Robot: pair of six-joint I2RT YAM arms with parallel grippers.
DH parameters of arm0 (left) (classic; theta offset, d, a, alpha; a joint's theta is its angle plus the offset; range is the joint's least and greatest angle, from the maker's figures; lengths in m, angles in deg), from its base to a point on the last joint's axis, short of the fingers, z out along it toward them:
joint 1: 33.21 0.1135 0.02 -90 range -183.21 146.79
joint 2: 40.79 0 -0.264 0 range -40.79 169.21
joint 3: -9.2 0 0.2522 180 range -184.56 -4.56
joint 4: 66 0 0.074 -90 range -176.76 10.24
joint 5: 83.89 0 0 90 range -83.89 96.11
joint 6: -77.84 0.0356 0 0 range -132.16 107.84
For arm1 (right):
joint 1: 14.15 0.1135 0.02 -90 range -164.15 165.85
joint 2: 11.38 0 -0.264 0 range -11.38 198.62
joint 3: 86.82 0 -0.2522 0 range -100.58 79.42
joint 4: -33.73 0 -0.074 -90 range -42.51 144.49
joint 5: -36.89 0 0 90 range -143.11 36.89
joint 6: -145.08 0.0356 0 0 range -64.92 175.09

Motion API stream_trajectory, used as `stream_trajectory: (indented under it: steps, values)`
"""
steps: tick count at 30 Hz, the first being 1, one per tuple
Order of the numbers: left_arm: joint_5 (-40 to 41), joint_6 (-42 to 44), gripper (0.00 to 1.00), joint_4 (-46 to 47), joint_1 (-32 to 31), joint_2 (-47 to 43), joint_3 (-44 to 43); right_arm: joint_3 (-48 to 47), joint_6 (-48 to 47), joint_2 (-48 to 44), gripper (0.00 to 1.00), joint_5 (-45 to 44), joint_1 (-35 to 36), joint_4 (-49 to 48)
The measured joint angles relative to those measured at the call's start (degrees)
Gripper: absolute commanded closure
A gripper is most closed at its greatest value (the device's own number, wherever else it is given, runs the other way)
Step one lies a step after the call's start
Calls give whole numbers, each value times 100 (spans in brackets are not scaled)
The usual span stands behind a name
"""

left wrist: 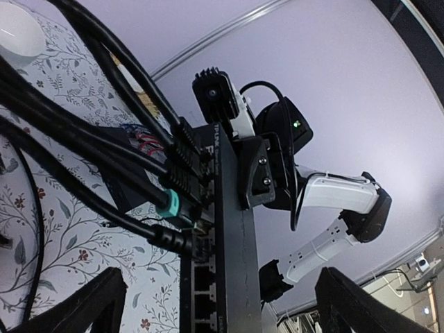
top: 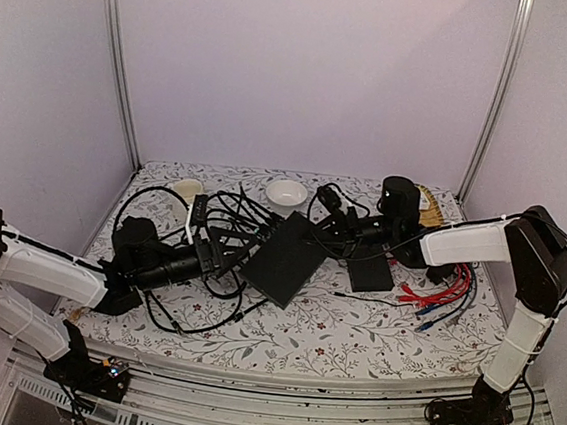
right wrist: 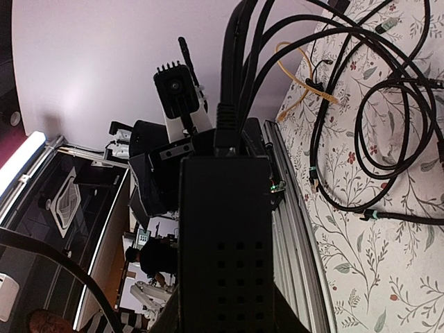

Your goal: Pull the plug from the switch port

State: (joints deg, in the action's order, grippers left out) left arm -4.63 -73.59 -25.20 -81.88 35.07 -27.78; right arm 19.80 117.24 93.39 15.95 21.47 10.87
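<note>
The switch (top: 284, 260) is a flat black box held up above the middle of the table. Several black cables (top: 225, 217) run into the ports on its left edge. In the left wrist view I look along that port edge of the switch (left wrist: 232, 250); a plug with a teal boot (left wrist: 168, 203) and a black plug (left wrist: 170, 239) below it sit in ports. My left gripper (left wrist: 222, 309) is open wide, its fingers (left wrist: 83, 305) on either side of the switch and touching nothing. My right gripper (top: 348, 231) is shut on the far end of the switch (right wrist: 225, 236).
A shorter black box (top: 369, 272) lies right of the switch, with red and blue cables (top: 444, 291) beyond it. A white bowl (top: 287, 191) and a cup (top: 187, 190) stand at the back. Loose black cable loops (right wrist: 374, 118) and a yellow cable (right wrist: 298, 76) lie on the floral cloth.
</note>
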Motion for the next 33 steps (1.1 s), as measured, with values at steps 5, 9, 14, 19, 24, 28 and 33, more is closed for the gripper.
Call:
stream_trajectory:
  steps: [5,9,14,19,24,28,33]
  values:
    - [-555,127,9,85,20,76,-59,-24,0,4,98,-55,35,35]
    - [-833,295,25,-31,31,138,-234,-118,9,87,98,-96,70,63]
    - [-1043,466,41,-225,111,260,-367,-229,22,140,98,-85,118,66]
    - [-1213,468,61,-229,190,337,-367,-267,26,153,98,-61,157,66]
    - [-1458,326,64,-2,306,463,-293,-269,24,153,98,-13,160,61]
    - [-1611,129,66,356,361,577,-197,-269,24,155,98,4,173,61]
    - [-1725,-236,94,691,428,791,-160,-271,-70,160,98,9,181,52]
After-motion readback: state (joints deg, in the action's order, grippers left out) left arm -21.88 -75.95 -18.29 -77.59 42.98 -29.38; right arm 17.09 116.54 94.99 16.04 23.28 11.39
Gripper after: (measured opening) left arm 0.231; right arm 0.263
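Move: The left hand, open beside the port side of the held switch, has the nearest black plug about 4 cm to its right, 1 cm ahead and a centimetre lower. The teal-marked plug sits next in the row, roughly 2 cm farther out and 1 cm farther right than that plug. The switch's middle is some 9 cm to the left hand's right, about level with it. From the right hand, the nearest plug lies about 14 cm left and 5 cm back. Rightwards and slightly back, the left hand closes in on the nearest black plug, going about 2 cm, rising a touch before sinking about 2 cm, while its wrist swings some 15 degrees clockwise. Its fingers go from wide open to mostly shut, one above and one below the port edge; a grip on the plug can't be made out. The right hand keeps its hold and carries the switch about 1.5 cm left to meet it. ##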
